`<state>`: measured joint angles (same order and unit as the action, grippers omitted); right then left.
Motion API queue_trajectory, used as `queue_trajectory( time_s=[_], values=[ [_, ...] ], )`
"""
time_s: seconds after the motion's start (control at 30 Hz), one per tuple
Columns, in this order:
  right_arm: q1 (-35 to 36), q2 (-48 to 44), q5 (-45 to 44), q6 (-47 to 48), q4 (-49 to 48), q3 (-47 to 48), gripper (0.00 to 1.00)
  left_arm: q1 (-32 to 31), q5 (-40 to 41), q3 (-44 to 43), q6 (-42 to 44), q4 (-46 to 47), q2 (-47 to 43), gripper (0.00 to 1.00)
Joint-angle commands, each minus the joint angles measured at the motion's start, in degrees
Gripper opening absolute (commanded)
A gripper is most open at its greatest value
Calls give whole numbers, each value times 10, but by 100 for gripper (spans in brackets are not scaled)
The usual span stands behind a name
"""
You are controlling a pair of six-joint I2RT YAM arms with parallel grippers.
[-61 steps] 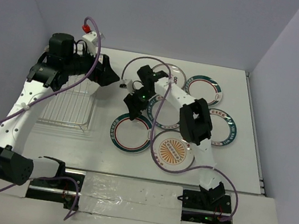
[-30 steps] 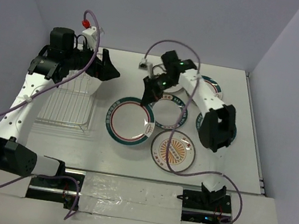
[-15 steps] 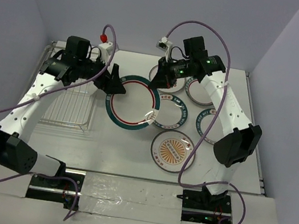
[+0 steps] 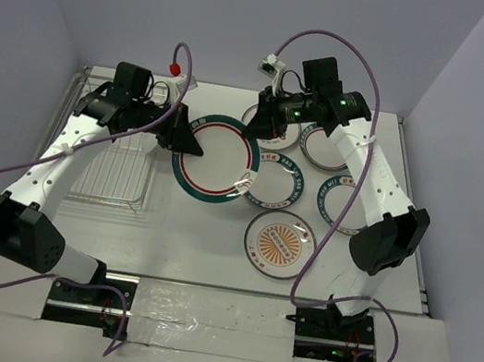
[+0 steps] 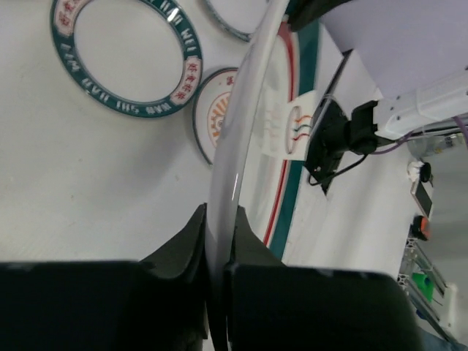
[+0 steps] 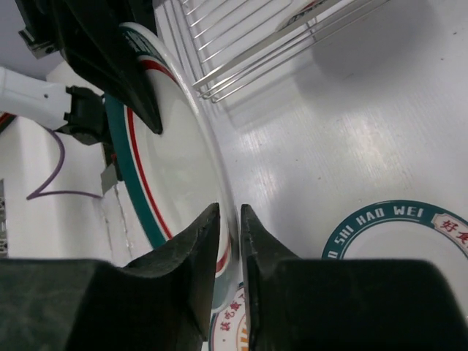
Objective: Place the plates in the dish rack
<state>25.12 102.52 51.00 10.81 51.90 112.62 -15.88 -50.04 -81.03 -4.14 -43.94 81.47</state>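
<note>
A white plate (image 4: 216, 160) with a teal rim and a red ring hangs tilted above the table, gripped from both sides. My left gripper (image 4: 187, 142) is shut on its left rim, and the left wrist view shows the plate's edge (image 5: 248, 110) pinched between the jaws of the left gripper (image 5: 218, 216). On the upper right rim my right gripper (image 4: 257, 127) is starting to open, and in the right wrist view the plate's edge is still between its jaws. The silver wire dish rack (image 4: 108, 167) lies just left of the plate, its bars (image 6: 248, 36) also showing at the top of the right wrist view.
Other plates lie flat on the table to the right: a teal-rimmed one (image 4: 275, 183), an orange sunburst one (image 4: 280, 242), a red-ringed one (image 4: 328, 147), and a teal one (image 4: 342, 199) partly behind my right arm. Walls close in the back and both sides.
My right arm carried the plate up off the table and a little toward the back wall. My left gripper came to its left rim and closed on it; now the left gripper holds the plate.
</note>
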Motion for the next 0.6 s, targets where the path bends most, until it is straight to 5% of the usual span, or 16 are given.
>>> queue_trajectory(
  time_s=[0.0, 0.1, 0.2, 0.27, 0.57],
  values=[
    [2, -51, 13, -44, -47, -3, 30, 8, -2, -10, 2, 9, -13, 0],
    [1, -62, 7, -66, -69, -18, 77, 41, 12, -32, -10, 11, -31, 0],
    [-4, -69, -9, -90, -86, -21, 98, 95, 52, -73, -37, 19, -51, 0],
    [-10, -72, -14, -106, -102, -23, 100, 128, 94, -104, -54, 29, -70, 0],
    [-68, -89, -50, -159, -152, -68, 100, 139, 546, -158, -40, 46, -95, 0]
  ],
)
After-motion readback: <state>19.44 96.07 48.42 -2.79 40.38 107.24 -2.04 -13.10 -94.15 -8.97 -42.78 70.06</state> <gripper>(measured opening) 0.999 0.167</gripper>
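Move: The plate is already held at both rims: by the left hand at its left edge, by the right hand at its far right edge. From the left hand the dish rack's middle lies some 25 cm left, 7 ahead and 25 below; a plate standing in the rack is about 13 left, 11 ahead, 20 below, and the table plate with green lettering is 20 right, 6 ahead, 28 below. From the right hand the rack is some 37 left, 4 ahead, 29 below. The plate passes to the left hand alone: the right fingers spread wide and free its far right rim, then that hand rises about 4 cm and backs off to the right and slightly forward. Keeping its pinch, the left hand sweeps the plate left some 16 cm, forward early on and climbing about 12 cm later, towards and above the rack, swinging nearly 50 degrees counter-clockwise and tipping upward. ##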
